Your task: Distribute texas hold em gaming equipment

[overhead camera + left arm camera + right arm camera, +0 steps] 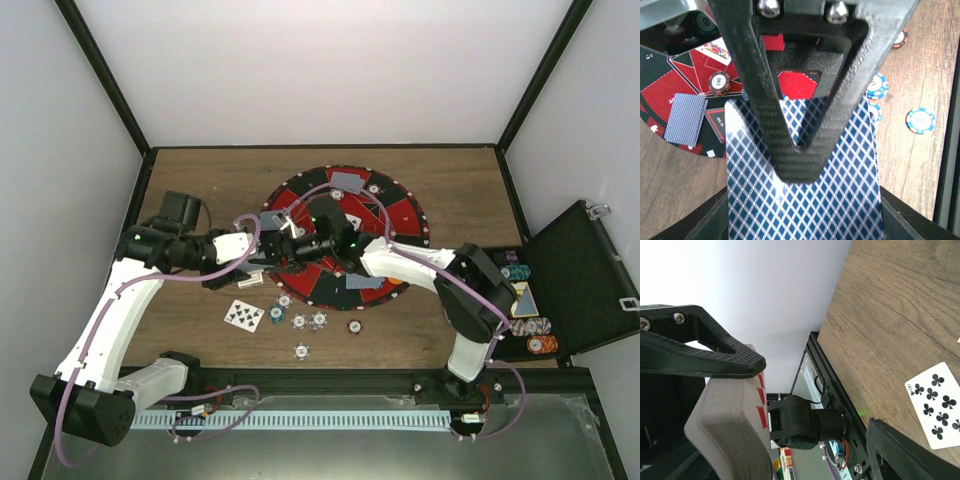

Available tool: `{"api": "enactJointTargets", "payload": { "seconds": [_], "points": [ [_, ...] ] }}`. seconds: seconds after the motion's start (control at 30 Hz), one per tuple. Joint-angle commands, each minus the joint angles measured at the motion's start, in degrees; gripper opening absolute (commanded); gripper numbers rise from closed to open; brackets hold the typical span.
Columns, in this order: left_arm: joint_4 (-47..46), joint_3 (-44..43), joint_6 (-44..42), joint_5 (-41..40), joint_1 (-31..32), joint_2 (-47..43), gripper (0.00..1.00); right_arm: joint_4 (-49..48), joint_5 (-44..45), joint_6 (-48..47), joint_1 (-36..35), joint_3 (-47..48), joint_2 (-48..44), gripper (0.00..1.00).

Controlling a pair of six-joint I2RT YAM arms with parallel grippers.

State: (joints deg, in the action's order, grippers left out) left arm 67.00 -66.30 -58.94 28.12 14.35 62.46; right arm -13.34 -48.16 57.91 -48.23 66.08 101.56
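Note:
My left gripper (800, 165) is shut on a deck of playing cards (800, 205) with blue diamond backs, held over the near left part of the round mat (405, 215). My right gripper (318, 243) meets it there and stands open: its upper finger (715, 360) rests on the deck (730, 425), while the lower finger (905, 450) is well apart. Face-down cards (349, 181) lie on the mat. An eight of clubs (243, 315) lies face up on the wood. Several chips (298, 320) sit near it.
An open black case (580, 280) at the right holds more chips (535, 327). A maroon chip (719, 83) and a face-down card (685, 120) lie on the mat's edge. Blue chips (920, 120) lie on the wood nearby.

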Motion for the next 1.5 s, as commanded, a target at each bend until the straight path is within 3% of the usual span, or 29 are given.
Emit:
{"api": "enactJointTargets", "payload": {
  "seconds": [0.0, 0.3, 0.83, 1.03, 1.23, 1.47],
  "points": [
    [-0.9, -0.4, -0.8, 1.8, -0.1, -1.0, 0.05, 3.9, 1.4, -0.6, 2.5, -2.7, -1.5, 0.7],
    [-0.9, -0.4, -0.8, 1.2, -0.1, -1.0, 0.05, 6.7, 1.8, -1.9, 3.5, -1.6, -3.7, 0.51],
    [-2.1, -0.1, 0.2, 0.9, -0.1, 0.3, 0.05, 8.4, 3.0, -1.6, 5.3, -2.0, -9.7, 0.01],
    [-2.3, 0.1, 0.2, 0.4, -0.1, 0.6, 0.05, 10.7, 2.3, -2.7, 10.1, -3.8, -13.1, 0.01],
    [-2.8, 0.1, 0.5, -0.4, -0.1, 1.2, 0.06, 18.5, -0.5, -9.5, 23.7, -6.0, -15.3, 0.01],
    [-2.9, 0.9, 0.8, -0.9, -0.1, 1.7, 0.06, 31.2, 5.8, -23.6, 38.9, 1.7, -6.1, 0.01]
  ]
}}
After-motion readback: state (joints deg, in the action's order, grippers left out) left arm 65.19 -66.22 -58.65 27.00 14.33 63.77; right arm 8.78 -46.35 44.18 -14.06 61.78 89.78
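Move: The deck, gripped in the left hand's fingers, has its top card right at the right hand's open fingertips, about 3 cm to the left, level in height. From the right hand, the face-up queen and 8 of spades lie on the mat some 16 cm ahead, 15 cm right and 17 cm below. At that depth too, a face-down pair lies about 17 cm straight ahead, and the 8 of clubs about 10 cm back and 8 cm left. Rightward and up, gently at first, the right hand eases about 3 cm off the deck while its fingers close fully onto the top card, one finger already lying on the card's back. With the card pinched, it then swings fast to the right and forward, some 23 cm, sinking about 4 cm and turning roughly 30 degrees clockwise, towards and over the near-right side of the face-up cards. The left hand holds the deck practically still. ##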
